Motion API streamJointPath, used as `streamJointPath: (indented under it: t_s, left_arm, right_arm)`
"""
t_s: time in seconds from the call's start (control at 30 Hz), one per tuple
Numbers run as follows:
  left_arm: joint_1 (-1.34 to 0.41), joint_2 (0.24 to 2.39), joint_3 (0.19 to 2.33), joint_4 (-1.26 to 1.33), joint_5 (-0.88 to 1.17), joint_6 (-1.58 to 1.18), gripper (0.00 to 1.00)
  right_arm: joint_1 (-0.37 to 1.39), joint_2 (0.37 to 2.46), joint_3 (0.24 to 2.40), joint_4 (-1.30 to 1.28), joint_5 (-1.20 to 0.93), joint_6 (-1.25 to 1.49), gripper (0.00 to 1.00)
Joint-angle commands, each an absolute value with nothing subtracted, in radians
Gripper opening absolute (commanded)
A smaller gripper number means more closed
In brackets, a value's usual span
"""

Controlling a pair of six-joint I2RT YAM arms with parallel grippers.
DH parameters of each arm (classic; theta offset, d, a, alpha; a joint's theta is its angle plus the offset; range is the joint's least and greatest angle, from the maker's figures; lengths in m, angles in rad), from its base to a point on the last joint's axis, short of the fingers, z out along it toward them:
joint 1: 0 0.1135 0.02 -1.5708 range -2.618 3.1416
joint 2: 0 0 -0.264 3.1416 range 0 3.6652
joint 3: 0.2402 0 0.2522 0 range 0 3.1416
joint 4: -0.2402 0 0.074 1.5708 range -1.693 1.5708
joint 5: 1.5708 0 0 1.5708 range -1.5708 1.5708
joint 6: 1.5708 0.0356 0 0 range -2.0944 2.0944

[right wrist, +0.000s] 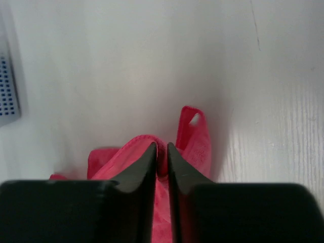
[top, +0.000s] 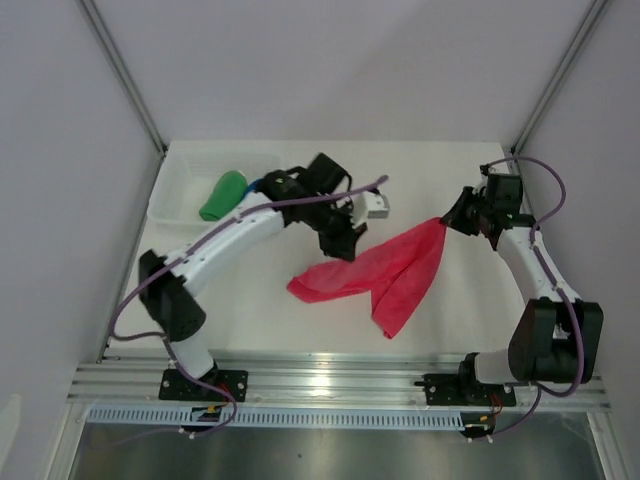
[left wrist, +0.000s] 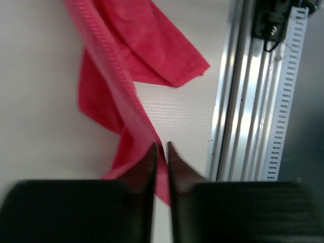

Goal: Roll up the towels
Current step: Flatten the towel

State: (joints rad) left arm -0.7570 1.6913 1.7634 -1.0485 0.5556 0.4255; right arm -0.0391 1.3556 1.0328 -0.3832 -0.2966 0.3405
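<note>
The pink-red towel (top: 390, 270) hangs stretched between both grippers over the middle of the table, and its lower folds rest on the surface. My left gripper (top: 345, 250) pinches the towel's hemmed edge (left wrist: 121, 86); in the left wrist view its jaws (left wrist: 161, 146) stand narrow with red cloth between them. My right gripper (top: 450, 222) holds the towel's far right corner. In the right wrist view the jaws (right wrist: 162, 146) close on a bunched fold of the towel (right wrist: 195, 142). A rolled green towel (top: 222, 196) lies in the basket, with a bit of a blue towel (top: 256, 185) beside it.
The white mesh basket (top: 175, 190) stands at the back left, behind the left arm; its corner (right wrist: 7, 86) shows at the left edge of the right wrist view. An aluminium rail (top: 330, 380) runs along the table's near edge and is also seen in the left wrist view (left wrist: 243, 101).
</note>
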Motion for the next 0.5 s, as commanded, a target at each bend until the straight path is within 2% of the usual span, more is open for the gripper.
streamJointPath:
  t_s: [0.0, 0.03, 0.1, 0.2, 0.27, 0.4, 0.47]
  left_arm:
    - [-0.846, 1.790, 1.766, -0.980, 0.690, 0.348, 0.33]
    - [-0.854, 1.810, 1.769, -0.953, 0.709, 0.338, 0.52]
    - [-0.864, 1.871, 1.795, -0.950, 0.756, 0.304, 0.75]
    - [-0.865, 1.916, 1.874, -1.031, 0.770, 0.301, 0.83]
    - [-0.862, 1.916, 1.905, -1.101, 0.759, 0.328, 0.85]
    - [-0.804, 1.844, 1.876, -1.158, 0.677, 0.304, 0.81]
    - [-0.758, 1.781, 1.836, -1.157, 0.531, 0.282, 0.79]
  right_arm:
    - [-0.073, 1.451, 1.084, -0.345, -0.262, 0.336, 0.17]
    - [-0.083, 1.475, 1.109, -0.365, -0.258, 0.339, 0.35]
    - [-0.106, 1.517, 1.146, -0.406, -0.249, 0.345, 0.48]
    - [-0.104, 1.487, 1.167, -0.448, -0.197, 0.337, 0.52]
    - [-0.098, 1.415, 1.135, -0.446, -0.144, 0.351, 0.55]
    - [-0.016, 1.283, 1.042, -0.468, -0.103, 0.386, 0.54]
    - [0.123, 1.209, 0.987, -0.485, -0.063, 0.438, 0.52]
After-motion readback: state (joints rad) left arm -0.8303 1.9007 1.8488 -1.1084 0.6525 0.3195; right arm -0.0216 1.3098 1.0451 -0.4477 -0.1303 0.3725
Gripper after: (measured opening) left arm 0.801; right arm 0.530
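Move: Some 9 cm to the left hand's right, 2 cm ahead and 22 cm below lies the middle of the red towel, whose edge is still at the tips of both grippers; from the right hand that middle is about 12 cm back, 15 cm left and 14 cm below. From the left hand the green roll is roughly 24 cm ahead and 30 cm left, the blue roll 23 cm ahead and 21 cm left, both about 20 cm lower. Opening wide as it finishes the towel swing, the left hand sweeps down about 7 cm, right and back, tilting some 15 degrees, lets go of the towel edge, then eases up and left a little. The right hand opens about halfway and frees its corner, dipping 4–5 cm and drifting right before it rises again and swings partly back left, ending slightly above where it began. ##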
